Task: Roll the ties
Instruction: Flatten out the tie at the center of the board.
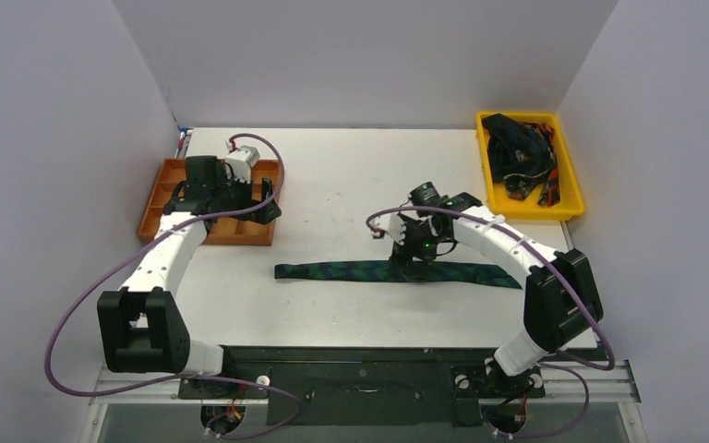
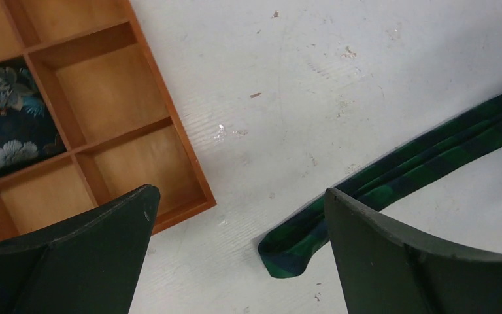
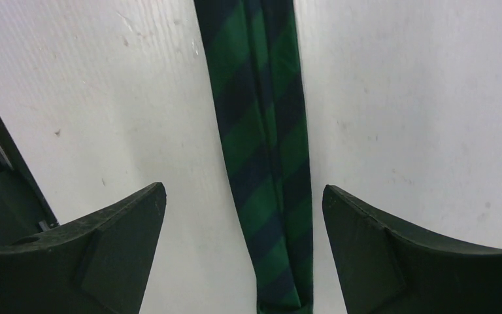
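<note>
One tie (image 1: 360, 271), green and navy plaid, lies flat and stretched out left to right across the middle of the table. My right gripper (image 1: 415, 262) hovers open over its middle. In the right wrist view the tie (image 3: 261, 157) runs between the two spread fingers of the right gripper (image 3: 243, 190), touching neither. My left gripper (image 1: 265, 210) is open by the wooden tray, holding nothing. The left wrist view shows the left gripper (image 2: 238, 196) above the tray's edge, with the tie's folded end (image 2: 291, 252) just inside its right finger.
An orange wooden tray (image 1: 159, 205) with compartments sits at the left; one compartment holds a dark blue floral fabric piece (image 2: 3, 124). A yellow bin (image 1: 568, 180) at the back right holds a tangle of dark ties (image 1: 517, 152). Grey walls enclose three sides.
</note>
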Tool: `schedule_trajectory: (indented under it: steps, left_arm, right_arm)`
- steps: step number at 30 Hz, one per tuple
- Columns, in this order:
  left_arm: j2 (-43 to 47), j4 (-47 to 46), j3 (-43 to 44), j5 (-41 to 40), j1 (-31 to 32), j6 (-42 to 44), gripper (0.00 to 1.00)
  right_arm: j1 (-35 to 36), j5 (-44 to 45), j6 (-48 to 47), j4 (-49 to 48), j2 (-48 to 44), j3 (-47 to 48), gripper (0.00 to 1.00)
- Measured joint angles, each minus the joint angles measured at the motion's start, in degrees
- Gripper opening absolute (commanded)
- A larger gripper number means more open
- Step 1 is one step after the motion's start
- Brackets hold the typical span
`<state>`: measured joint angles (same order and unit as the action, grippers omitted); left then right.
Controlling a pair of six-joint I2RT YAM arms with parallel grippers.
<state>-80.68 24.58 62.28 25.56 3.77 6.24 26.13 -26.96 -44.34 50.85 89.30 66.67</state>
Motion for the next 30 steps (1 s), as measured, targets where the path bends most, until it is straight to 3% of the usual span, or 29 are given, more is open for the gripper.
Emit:
schedule_trajectory:
  steps: [5, 13, 15, 18, 22, 30]
  left_arm:
    - [2.62, 0.87, -2.84, 2.62, -3.34, -2.19, 0.97]
    - [6.67, 1.97, -5.31, 3.93, -3.28, -2.36, 0.97]
    - [6.91, 1.97, -5.49, 4.37, -3.85, -2.32, 0.97]
    - [6.91, 1.95, -5.84, 4.57, -5.01, -2.16, 0.97]
    - [6.91, 1.84, -6.60, 5.01, -5.64, -1.86, 0.97]
    - [6.91, 1.79, -6.67, 7.06, -6.12, 0.17, 0.97]
  right_arm:
    - [8.41, 4.59, 0.09, -4.98, 4.02, -0.39, 0.85]
    - [10.78, 10.10, 0.00, -8.15, 14.88, 2.36, 0.85]
    - [10.95, 10.97, -0.04, -8.52, 16.41, 3.15, 0.79]
    - [11.17, 11.87, -0.31, -8.00, 17.77, 4.50, 0.58]
    - [11.37, 12.28, -1.70, -6.80, 19.37, 6.64, 0.40]
    - [11.30, 9.70, -5.05, -1.51, 20.22, 8.24, 0.28]
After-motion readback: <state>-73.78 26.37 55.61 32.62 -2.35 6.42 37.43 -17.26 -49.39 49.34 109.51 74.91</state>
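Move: The stretch of green tie that the open right hand goes for lies about 8 cm below it, some 4 cm to its left and 1 cm ahead. From that same hand, the yellow bin stands roughly 26 cm ahead and 25 cm to the right, and the wooden organizer about 18 cm ahead and 42 cm left. For the left hand, that stretch of tie is about 11 cm back, 28 cm right and 15 cm below. Right hand sinks about 8 cm, shifting 4 left, and pinches the tie; left hand eases back 3.5 cm. ##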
